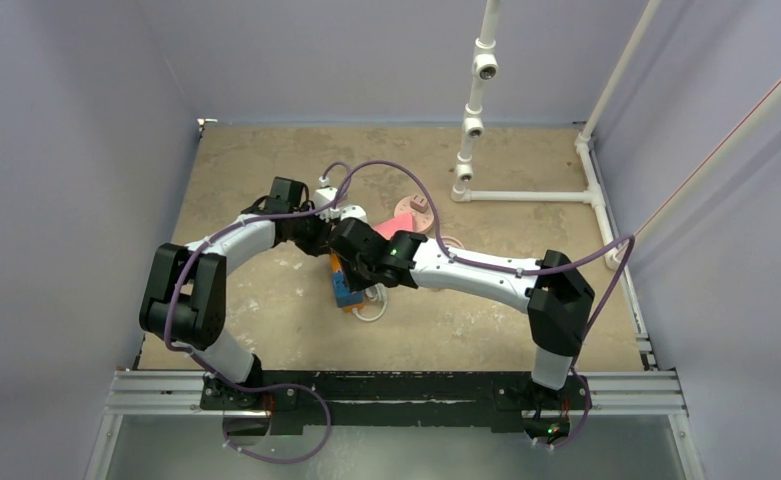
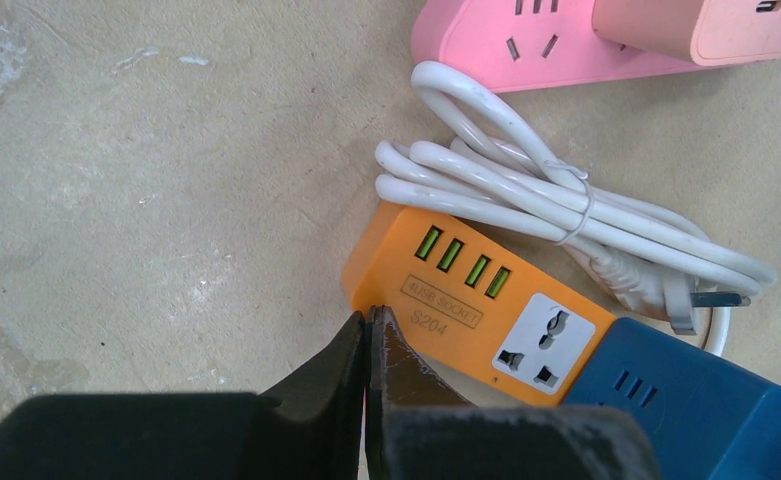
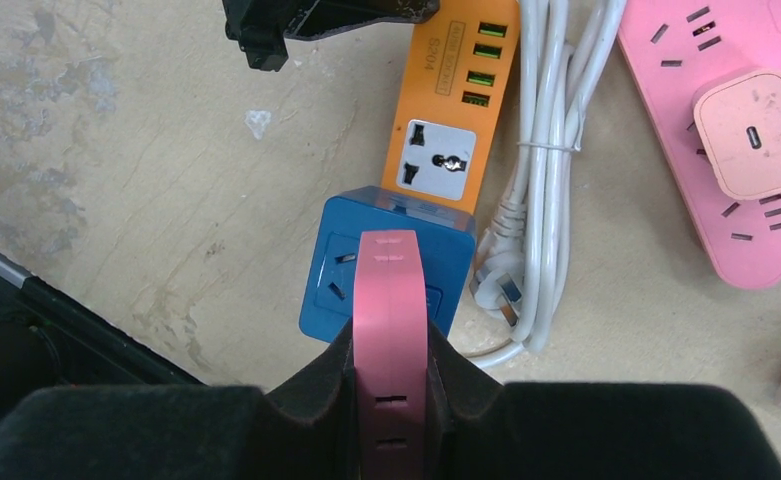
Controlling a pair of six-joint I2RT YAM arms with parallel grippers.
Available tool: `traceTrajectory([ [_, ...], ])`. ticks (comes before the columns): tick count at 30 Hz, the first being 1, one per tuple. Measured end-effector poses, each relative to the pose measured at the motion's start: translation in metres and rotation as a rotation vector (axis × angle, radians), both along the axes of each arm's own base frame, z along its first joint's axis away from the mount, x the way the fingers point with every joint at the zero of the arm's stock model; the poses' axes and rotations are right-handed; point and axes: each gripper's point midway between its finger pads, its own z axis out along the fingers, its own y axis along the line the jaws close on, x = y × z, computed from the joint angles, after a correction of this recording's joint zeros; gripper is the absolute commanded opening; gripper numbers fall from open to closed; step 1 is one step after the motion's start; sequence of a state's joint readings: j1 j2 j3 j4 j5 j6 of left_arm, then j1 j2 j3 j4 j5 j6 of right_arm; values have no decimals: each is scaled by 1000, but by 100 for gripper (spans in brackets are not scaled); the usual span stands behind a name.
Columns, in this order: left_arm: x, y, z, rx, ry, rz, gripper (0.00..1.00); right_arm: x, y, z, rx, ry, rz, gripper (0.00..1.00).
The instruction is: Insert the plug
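Observation:
My right gripper [image 3: 390, 345] is shut on a pink plug [image 3: 390, 290], a narrow pink block with small slots. The plug's front end is over the top face of a blue socket cube [image 3: 331, 275]. That cube sits at the end of an orange power strip [image 3: 448, 95] with green USB ports and a white socket. My left gripper [image 2: 369, 322] is shut with nothing in it, its tips at the orange strip's [image 2: 466, 300] far end. In the top view both grippers meet over the strip [image 1: 340, 272] at mid table.
A coiled white cable [image 2: 536, 195] with a plug on its end lies beside the orange strip. A pink power strip [image 3: 706, 130] with a peach charger [image 3: 756, 135] in it lies to the right. White pipes [image 1: 476, 110] stand at the back right.

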State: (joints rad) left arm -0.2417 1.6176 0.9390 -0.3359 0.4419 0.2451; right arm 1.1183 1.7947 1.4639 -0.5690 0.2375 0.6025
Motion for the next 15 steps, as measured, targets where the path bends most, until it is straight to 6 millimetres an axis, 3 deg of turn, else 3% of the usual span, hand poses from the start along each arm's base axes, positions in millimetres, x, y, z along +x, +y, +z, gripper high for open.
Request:
traceTrajectory([
  [7,0,0,0,0,0,-1,2,1,-1,1,-12,0,-11,0],
  [12,-4,1,1,9,22,-1,37,1,-2,0,-26,1,-15,0],
  [15,-15,6,-1,21,75,-4,49,1,-2,1,-30,-1,-18,0],
])
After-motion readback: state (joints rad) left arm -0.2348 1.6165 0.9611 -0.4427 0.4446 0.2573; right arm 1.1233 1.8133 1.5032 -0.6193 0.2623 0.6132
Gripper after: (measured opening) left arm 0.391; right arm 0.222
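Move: The left hand, shut, has its tips at the left edge of the orange power strip near its far end; the strip's exposed middle lies about 4 cm back, 2 cm right and 2 cm below. From it the blue adapter is some 9 cm back and 3 cm right, the white cable bundle 4 cm back and 7 cm right. The right hand holds the pink plug over the blue adapter, which is about 5 cm below, 1 cm ahead and 1 cm left. The left hand stays shut at the power strip's left edge, then spreads its fingers to somewhat under half open as it draws back towards its base about 1.5 cm and a little left, alongside the orange body towards the blue adapter, nearly level and with only a few degrees of tilt. The right hand keeps its grip on the pink plug and stays practically in place above the blue adapter, its wrist barely turning. ##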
